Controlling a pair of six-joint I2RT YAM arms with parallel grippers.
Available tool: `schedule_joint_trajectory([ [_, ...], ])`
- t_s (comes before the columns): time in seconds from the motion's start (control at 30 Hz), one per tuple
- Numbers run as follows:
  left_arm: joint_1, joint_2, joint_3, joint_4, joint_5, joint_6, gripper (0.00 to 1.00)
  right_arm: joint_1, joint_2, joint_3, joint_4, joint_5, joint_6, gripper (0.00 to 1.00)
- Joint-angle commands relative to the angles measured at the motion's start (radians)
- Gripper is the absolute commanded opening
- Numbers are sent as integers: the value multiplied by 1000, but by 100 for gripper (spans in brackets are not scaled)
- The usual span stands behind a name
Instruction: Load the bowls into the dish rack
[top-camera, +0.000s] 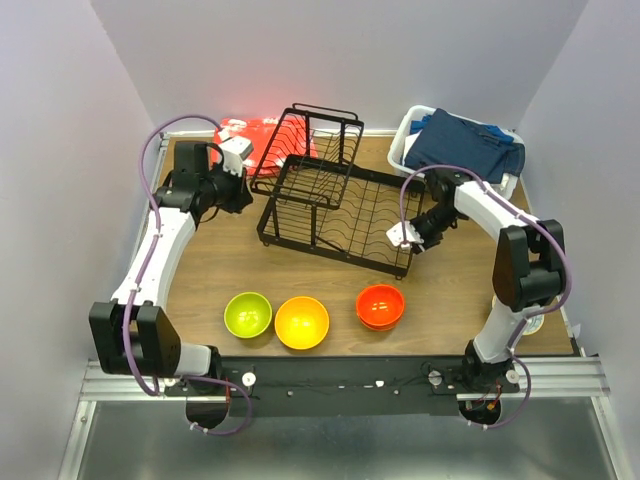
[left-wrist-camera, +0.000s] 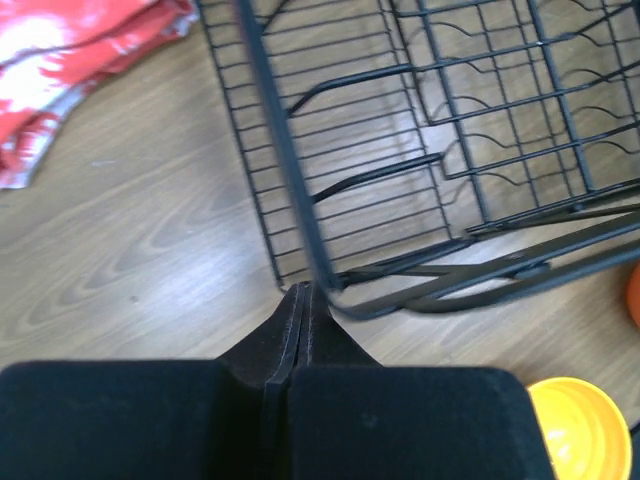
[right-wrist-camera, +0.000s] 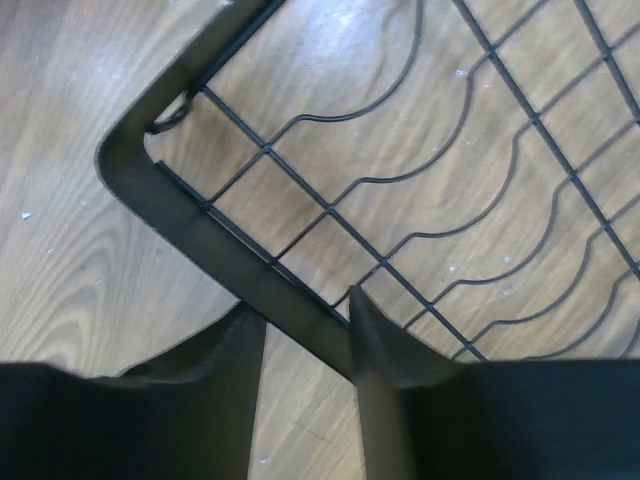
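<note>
Three bowls sit in a row near the table's front: lime green (top-camera: 248, 314), yellow-orange (top-camera: 301, 322) (left-wrist-camera: 575, 425) and red-orange (top-camera: 380, 306). The black wire dish rack (top-camera: 330, 200) (left-wrist-camera: 420, 150) stands behind them, holding no bowl. My right gripper (top-camera: 411, 250) (right-wrist-camera: 305, 305) straddles the rack's rim bar (right-wrist-camera: 200, 235) at its near right corner, one finger inside the rack and one outside, both closing on the bar. My left gripper (top-camera: 244, 197) (left-wrist-camera: 303, 290) is shut on nothing, its tips at the rack's left corner.
A red patterned cloth (top-camera: 255, 135) (left-wrist-camera: 70, 60) lies at the back left behind the rack. A white plastic basket (top-camera: 407, 135) holding blue cloth stands at the back right. Bare wood shows between the rack and the bowls.
</note>
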Motion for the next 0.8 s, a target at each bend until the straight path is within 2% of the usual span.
schedule_joint_trajectory([
  [0.0, 28, -109, -48, 17, -35, 64, 0, 54, -13, 26, -18, 22, -123, 38],
  [0.07, 30, -163, -82, 3, -36, 81, 0, 69, -29, 8, -23, 30, -109, 28],
  [0.23, 31, -270, -183, 0, -56, 84, 0, 128, -76, -35, -14, 33, -77, 15],
  [0.43, 33, -375, -247, -6, -81, 90, 0, 211, -101, -55, 11, 28, 44, 12],
  [0.5, 33, -401, -272, -7, -95, 95, 0, 240, -104, -61, 43, 35, 133, 9],
  [0.53, 33, -425, -280, -10, -101, 95, 0, 247, -102, -58, 61, 38, 171, 2],
  [0.57, 33, -438, -286, -12, -104, 98, 0, 253, -92, -54, 83, 41, 246, 1],
  [0.77, 33, -531, -344, -20, -141, 76, 0, 278, -26, 21, 117, 35, 539, 1],
])
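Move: The dish rack's right rim already runs between the right hand's open fingers, level with it and about 1 cm below; the red bowls stand some 14 cm back and 7 cm to the left, the yellow bowl about 18 cm back and 26 cm left. From the left hand, the upper tier's near-left corner lies about 1 cm ahead and 2 cm right, while that right rim is some 5 cm back, 37 cm right and 15 cm lower. The dish rack is pinched by its right rim as the right fingers close on it, then dragged about 6 cm left and 6 cm back towards the red bowls at an even height. The left hand, fingers still shut, edges left and up, comes free of the upper tier's corner and draws back about 8 cm, drifting left as its fingertips tilt up. ##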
